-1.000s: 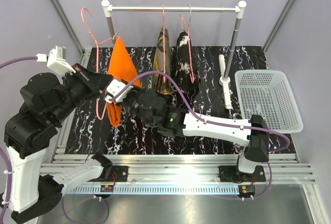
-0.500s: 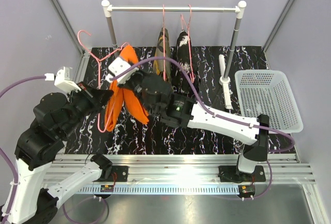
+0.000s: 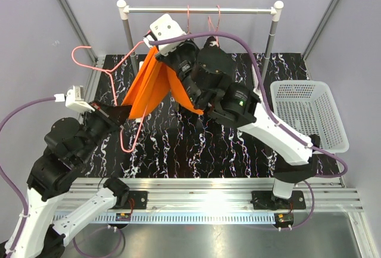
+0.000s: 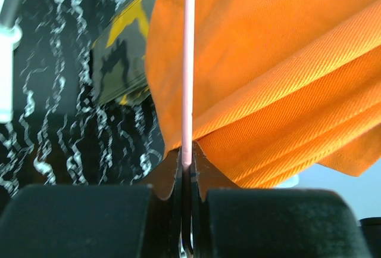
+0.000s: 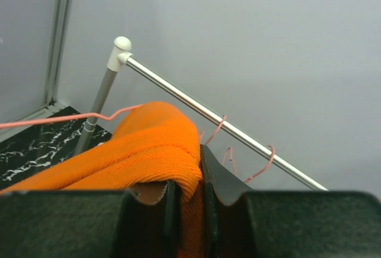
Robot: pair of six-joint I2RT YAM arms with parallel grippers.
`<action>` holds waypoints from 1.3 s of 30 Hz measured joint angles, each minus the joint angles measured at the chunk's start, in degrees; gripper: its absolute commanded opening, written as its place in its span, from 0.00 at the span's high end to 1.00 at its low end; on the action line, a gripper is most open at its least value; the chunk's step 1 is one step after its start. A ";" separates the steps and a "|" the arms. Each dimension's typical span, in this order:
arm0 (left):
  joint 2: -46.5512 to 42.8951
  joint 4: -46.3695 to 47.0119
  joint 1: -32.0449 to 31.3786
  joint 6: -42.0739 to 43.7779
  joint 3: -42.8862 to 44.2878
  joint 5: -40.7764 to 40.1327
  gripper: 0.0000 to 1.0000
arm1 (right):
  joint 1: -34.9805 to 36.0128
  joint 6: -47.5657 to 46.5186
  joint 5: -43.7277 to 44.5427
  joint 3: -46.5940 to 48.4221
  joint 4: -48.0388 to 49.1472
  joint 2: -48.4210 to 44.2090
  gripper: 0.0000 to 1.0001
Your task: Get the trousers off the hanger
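The orange trousers (image 3: 152,85) hang spread between my two grippers, above the black marbled mat (image 3: 178,145). My right gripper (image 3: 156,55) is raised near the rail and shut on the trousers' top fold (image 5: 161,145). My left gripper (image 3: 124,114) is shut on the wire of the pink hanger (image 3: 110,73); the wire (image 4: 188,61) runs up in front of the orange cloth (image 4: 268,91). The camouflage trousers (image 4: 122,55) show behind it. In the top view the right arm hides the camouflage pair and the black-and-white pair.
The clothes rail (image 3: 238,11) stands at the back on two posts, with two pink hanger hooks (image 5: 217,128) on it. A white mesh basket (image 3: 309,115) sits at the right. Grey walls close in left, right and back.
My right gripper has lifted the orange trousers up and back toward the rail. My left gripper has pulled the pink hanger lower, and the cloth now stretches between them.
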 measured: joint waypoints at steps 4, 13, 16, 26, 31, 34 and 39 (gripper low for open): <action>-0.17 3.02 -0.13 0.04 -0.11 0.00 1.00 | 0.02 -3.91 2.08 4.07 -4.17 0.26 1.00; -1.38 5.88 -0.15 2.34 -2.38 5.33 1.00 | -0.90 -7.23 7.17 -12.37 -0.70 -9.14 1.00; -1.40 6.51 -0.15 1.62 -2.43 6.86 1.00 | -4.00 -4.61 7.32 -18.69 -1.07 -13.20 1.00; -3.54 5.03 -0.22 -3.30 -5.01 8.74 1.00 | -15.10 5.90 6.23 -29.33 -1.73 -26.01 1.00; -2.29 5.09 -0.39 -3.52 -5.11 9.73 1.00 | -15.10 7.32 5.51 -28.02 -2.78 -28.85 1.00; -1.60 5.64 -0.39 -3.08 -6.36 9.11 1.00 | -15.10 6.84 4.68 -22.67 -5.33 -27.23 1.00; -1.60 6.01 -0.50 -0.98 -8.52 7.85 1.00 | -15.10 4.81 4.96 -8.66 -9.29 -23.08 1.00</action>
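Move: The right hand already grips the orange trousers and the left keeps hold of the hanger wire. The trousers' middle lies about 6 cm ahead of the left hand, 8 to its right and 3 above. From the right hand, the white basket is some 47 cm to the right, 5 farther out and 55 below; the camouflage trousers on the rack hang roughly 15 cm ahead, 6 right and 20 lower. Still pinching the orange trousers, the right hand drags them to the right along the hanger, away from the left hand, by some 23 cm; it dips about 4 cm on the way, then climbs to end about 5 cm higher, turning some 20 degrees clockwise. The left hand keeps its pinch on the hanger wire, easing about 3 cm right and, after a small rise, sinking to some 3 cm lower. ##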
